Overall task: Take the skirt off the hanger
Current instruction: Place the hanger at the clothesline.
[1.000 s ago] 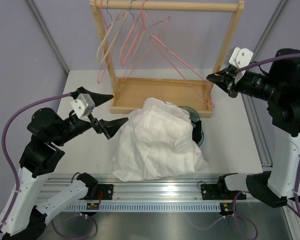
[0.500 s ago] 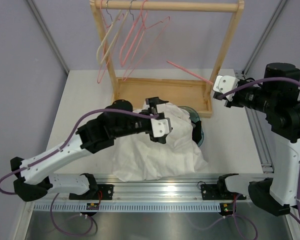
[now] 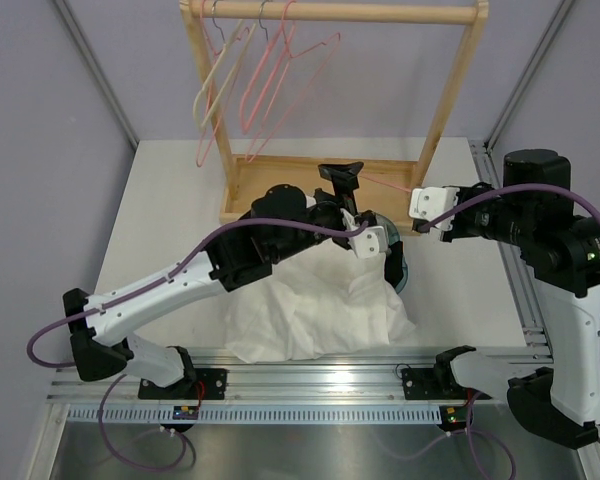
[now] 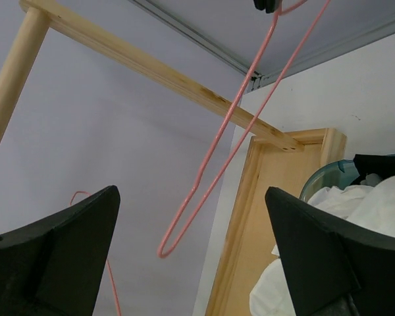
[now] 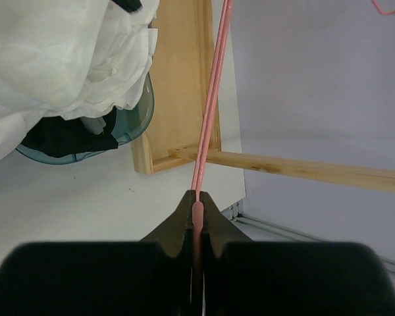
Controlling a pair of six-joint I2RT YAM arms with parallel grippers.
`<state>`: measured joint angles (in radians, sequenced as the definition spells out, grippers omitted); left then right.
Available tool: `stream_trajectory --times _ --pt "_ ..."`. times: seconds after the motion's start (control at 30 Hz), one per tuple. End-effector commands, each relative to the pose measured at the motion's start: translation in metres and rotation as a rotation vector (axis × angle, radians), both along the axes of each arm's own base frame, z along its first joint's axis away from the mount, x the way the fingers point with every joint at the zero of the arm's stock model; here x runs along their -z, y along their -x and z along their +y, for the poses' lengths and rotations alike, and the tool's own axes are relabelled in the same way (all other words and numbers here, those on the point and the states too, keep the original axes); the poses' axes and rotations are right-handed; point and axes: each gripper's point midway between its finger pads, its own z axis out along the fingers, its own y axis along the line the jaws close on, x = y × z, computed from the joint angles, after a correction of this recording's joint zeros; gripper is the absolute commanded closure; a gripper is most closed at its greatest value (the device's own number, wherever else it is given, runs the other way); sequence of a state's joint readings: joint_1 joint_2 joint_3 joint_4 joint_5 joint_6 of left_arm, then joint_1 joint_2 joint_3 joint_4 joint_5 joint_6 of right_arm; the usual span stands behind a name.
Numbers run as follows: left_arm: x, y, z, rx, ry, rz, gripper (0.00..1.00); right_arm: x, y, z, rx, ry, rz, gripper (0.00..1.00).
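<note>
A bare pink wire hanger (image 3: 385, 183) (image 5: 210, 99) hangs low over the wooden rack's base tray (image 3: 280, 190). My right gripper (image 3: 416, 191) (image 5: 196, 197) is shut on one end of it. My left gripper (image 3: 348, 200) (image 4: 191, 197) reaches over the white cloth heap (image 3: 310, 290) with its jaws wide open and nothing between them. In the left wrist view the hanger's far loop (image 4: 168, 249) shows between the fingers, but I cannot tell how far beyond them it lies. The skirt is out of view.
The white heap covers a teal tub (image 3: 395, 235) (image 5: 128, 131) at mid-table. The rack's top rail (image 3: 330, 12) carries several more hangers (image 3: 270, 80). An aluminium rail (image 3: 300, 385) runs along the near edge. Purple walls stand on both sides.
My left arm has swung from the left side across the white heap towards the hanger. My right arm has brought the hanger down and towards the near edge, staying shut on it.
</note>
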<state>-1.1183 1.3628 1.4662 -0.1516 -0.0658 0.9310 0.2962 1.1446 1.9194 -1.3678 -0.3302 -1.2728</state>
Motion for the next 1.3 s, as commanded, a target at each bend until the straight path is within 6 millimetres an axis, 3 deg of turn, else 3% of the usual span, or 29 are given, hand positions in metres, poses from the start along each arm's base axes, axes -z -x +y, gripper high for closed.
stream_trajectory --times 0.0,0.2,0.33,0.43,0.47,0.53,0.57,0.67,0.7,0.93,1.1,1.13,1.27 --pt "-0.017 -0.011 -0.012 -0.019 0.014 -0.062 0.06 0.044 0.054 -0.012 -0.045 0.107 0.212 1.0" --pt "0.014 -0.02 -0.029 0.012 -0.068 -0.01 0.09 0.042 0.064 -0.009 -0.093 0.113 0.186 1.0" --pt "0.017 -0.025 -0.033 0.015 -0.073 0.003 0.15 0.056 0.068 -0.008 -0.122 0.142 0.212 1.0" --pt "0.017 -0.028 -0.035 0.01 -0.074 0.005 0.29 0.059 0.07 -0.006 -0.137 0.144 0.219 1.0" --pt "0.016 -0.029 -0.035 0.008 -0.067 0.005 0.41 0.059 0.07 -0.005 -0.14 0.141 0.222 1.0" --pt "0.015 -0.028 -0.035 0.009 -0.055 0.011 0.55 0.061 0.07 -0.003 -0.145 0.139 0.231 1.0" --pt "0.015 -0.028 -0.034 0.009 -0.051 0.011 0.71 0.061 0.071 -0.002 -0.149 0.135 0.232 1.0" --pt "0.021 -0.028 -0.033 0.005 -0.067 0.024 0.89 0.059 0.072 0.002 -0.162 0.118 0.237 1.0" --pt "0.024 -0.028 -0.032 0.003 -0.069 0.032 1.0 0.059 0.072 0.003 -0.159 0.109 0.245 1.0" --pt "0.031 -0.011 -0.018 0.041 -0.023 0.162 1.0 0.049 0.069 0.013 -0.141 0.037 0.276 1.0" --pt "0.031 0.01 0.005 0.085 0.042 0.286 1.0 0.043 0.066 0.026 -0.123 -0.053 0.327 0.9" --pt "0.032 0.013 0.009 0.087 0.058 0.313 1.0 0.041 0.063 0.029 -0.121 -0.07 0.323 0.86" --pt "0.043 0.025 0.025 0.094 0.081 0.383 1.0 0.031 0.053 0.04 -0.102 -0.149 0.312 0.47"
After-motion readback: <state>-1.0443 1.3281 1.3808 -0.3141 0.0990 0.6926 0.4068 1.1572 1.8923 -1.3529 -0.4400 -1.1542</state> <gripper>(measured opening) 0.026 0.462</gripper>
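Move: The pink hanger in my right hand reaches leftward and down across my open left fingers: its middle lies about 4 cm ahead, 5 cm right and 5 cm below my left hand, and about 4 cm ahead, 6 cm left and 4 cm below my right. From my left hand, the white cloth pile is some 12 cm back, 6 cm left and 30 cm below, while the empty hangers on the clothesline hang roughly 24 cm ahead and 19 cm left. I bring my left hand down about 6 cm, a little forward and right, around the pink hanger, and shut its fingers on it while my right hand brings the hanger a few centimetres back and slightly left. Gripping it, my left hand draws back and left some 5 cm, tipping about 20 degrees; my right follows left, then opens and lets go. ##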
